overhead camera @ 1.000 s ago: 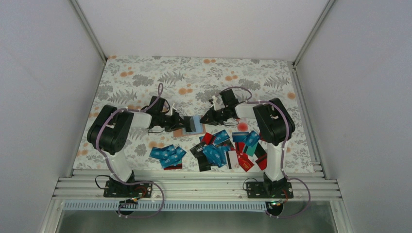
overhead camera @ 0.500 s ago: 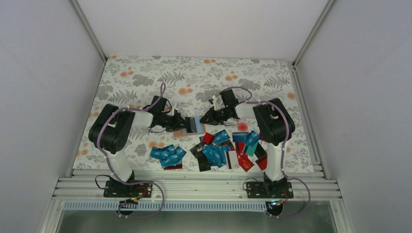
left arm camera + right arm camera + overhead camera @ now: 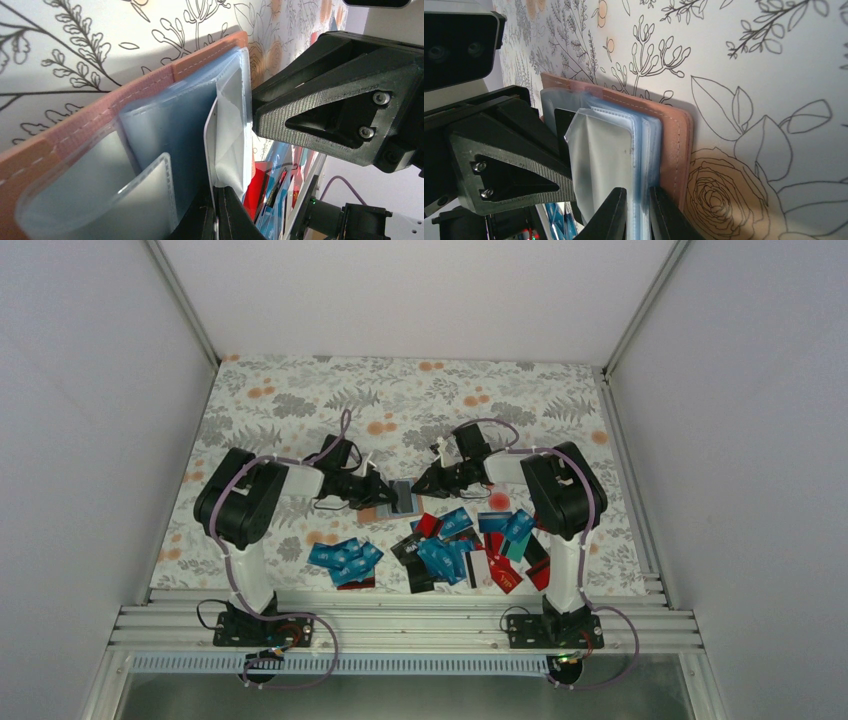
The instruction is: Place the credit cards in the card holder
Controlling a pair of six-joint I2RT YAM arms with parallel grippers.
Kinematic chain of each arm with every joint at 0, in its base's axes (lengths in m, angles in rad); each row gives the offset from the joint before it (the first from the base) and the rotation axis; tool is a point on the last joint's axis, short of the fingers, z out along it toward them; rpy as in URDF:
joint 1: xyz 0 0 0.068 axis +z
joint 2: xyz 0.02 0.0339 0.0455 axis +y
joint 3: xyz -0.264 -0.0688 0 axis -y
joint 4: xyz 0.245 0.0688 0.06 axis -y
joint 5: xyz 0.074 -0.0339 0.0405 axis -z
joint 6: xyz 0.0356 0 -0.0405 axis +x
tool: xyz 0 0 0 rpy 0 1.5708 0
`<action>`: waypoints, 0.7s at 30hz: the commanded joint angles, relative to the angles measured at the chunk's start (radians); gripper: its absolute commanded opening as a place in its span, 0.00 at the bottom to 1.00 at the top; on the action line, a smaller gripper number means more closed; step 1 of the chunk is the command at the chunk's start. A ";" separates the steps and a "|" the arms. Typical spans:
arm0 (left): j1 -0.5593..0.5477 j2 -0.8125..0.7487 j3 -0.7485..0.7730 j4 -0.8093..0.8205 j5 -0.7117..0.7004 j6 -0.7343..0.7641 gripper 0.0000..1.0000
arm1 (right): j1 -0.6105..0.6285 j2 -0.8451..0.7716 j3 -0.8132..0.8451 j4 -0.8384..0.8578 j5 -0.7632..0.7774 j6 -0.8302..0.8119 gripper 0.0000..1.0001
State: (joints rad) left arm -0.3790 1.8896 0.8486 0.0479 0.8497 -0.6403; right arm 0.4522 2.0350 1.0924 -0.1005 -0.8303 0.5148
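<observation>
The card holder (image 3: pixel 400 503) lies open at the table's middle, its tan-pink cover (image 3: pixel 100 120) flat on the flowered cloth and its clear sleeves (image 3: pixel 604 160) fanned upward. My left gripper (image 3: pixel 384 490) reaches in from the left, and in its wrist view it (image 3: pixel 219 192) is shut on one thin clear sleeve. From the right, my right gripper (image 3: pixel 421 486) pinches a bundle of sleeves next to the cover (image 3: pixel 674 145); its jaws (image 3: pixel 638 192) are shut on them. Credit cards lie loose in two heaps, a small blue one (image 3: pixel 345 560) and a bigger blue, red and black one (image 3: pixel 465 545).
The flowered cloth (image 3: pixel 400 400) stretches bare behind both grippers. White walls enclose the table on three sides, and a metal rail (image 3: pixel 400 625) runs along the near edge by the arm bases. Cards (image 3: pixel 272 185) lie close under the left gripper's side.
My left arm has pushed a little to the right, toward the right gripper, carrying its sleeve with it. The right arm has stayed put.
</observation>
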 commanded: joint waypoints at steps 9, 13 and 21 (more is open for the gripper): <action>-0.023 0.048 0.007 -0.018 -0.041 -0.016 0.03 | 0.008 -0.017 -0.022 -0.032 0.030 -0.001 0.14; -0.024 0.025 0.009 -0.068 -0.054 -0.007 0.13 | 0.007 -0.036 -0.029 -0.040 0.043 -0.008 0.14; -0.027 -0.031 0.056 -0.198 -0.062 0.054 0.44 | 0.005 -0.049 -0.002 -0.069 0.045 -0.036 0.16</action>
State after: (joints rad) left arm -0.4038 1.8725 0.8860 -0.0257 0.8371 -0.6270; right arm 0.4515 2.0182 1.0821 -0.1150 -0.8146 0.5098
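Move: The left hand still pinches the black card by its near edge. The clear sleeve it is going into is centred about 2 cm to this hand's right, 1 cm ahead and 1 cm lower. The red card lies roughly 7 cm right and 5 cm back, the blue card some 12 cm right and 4 cm back, both about 2 cm lower. The right hand grips the sleeves' far edge, with the sleeve's middle about 2 cm to its left and 1 cm back. Barely creeping right and down at first, the left hand keeps the black card pushed into the clear sleeve. Then its fingers open from nearly shut to a bit under half, letting go of the card, as the hand lifts about 1 cm and edges on to the right, under 1 cm in all. The right hand stays almost in place, keeping its pinch on the sleeves' edge. ##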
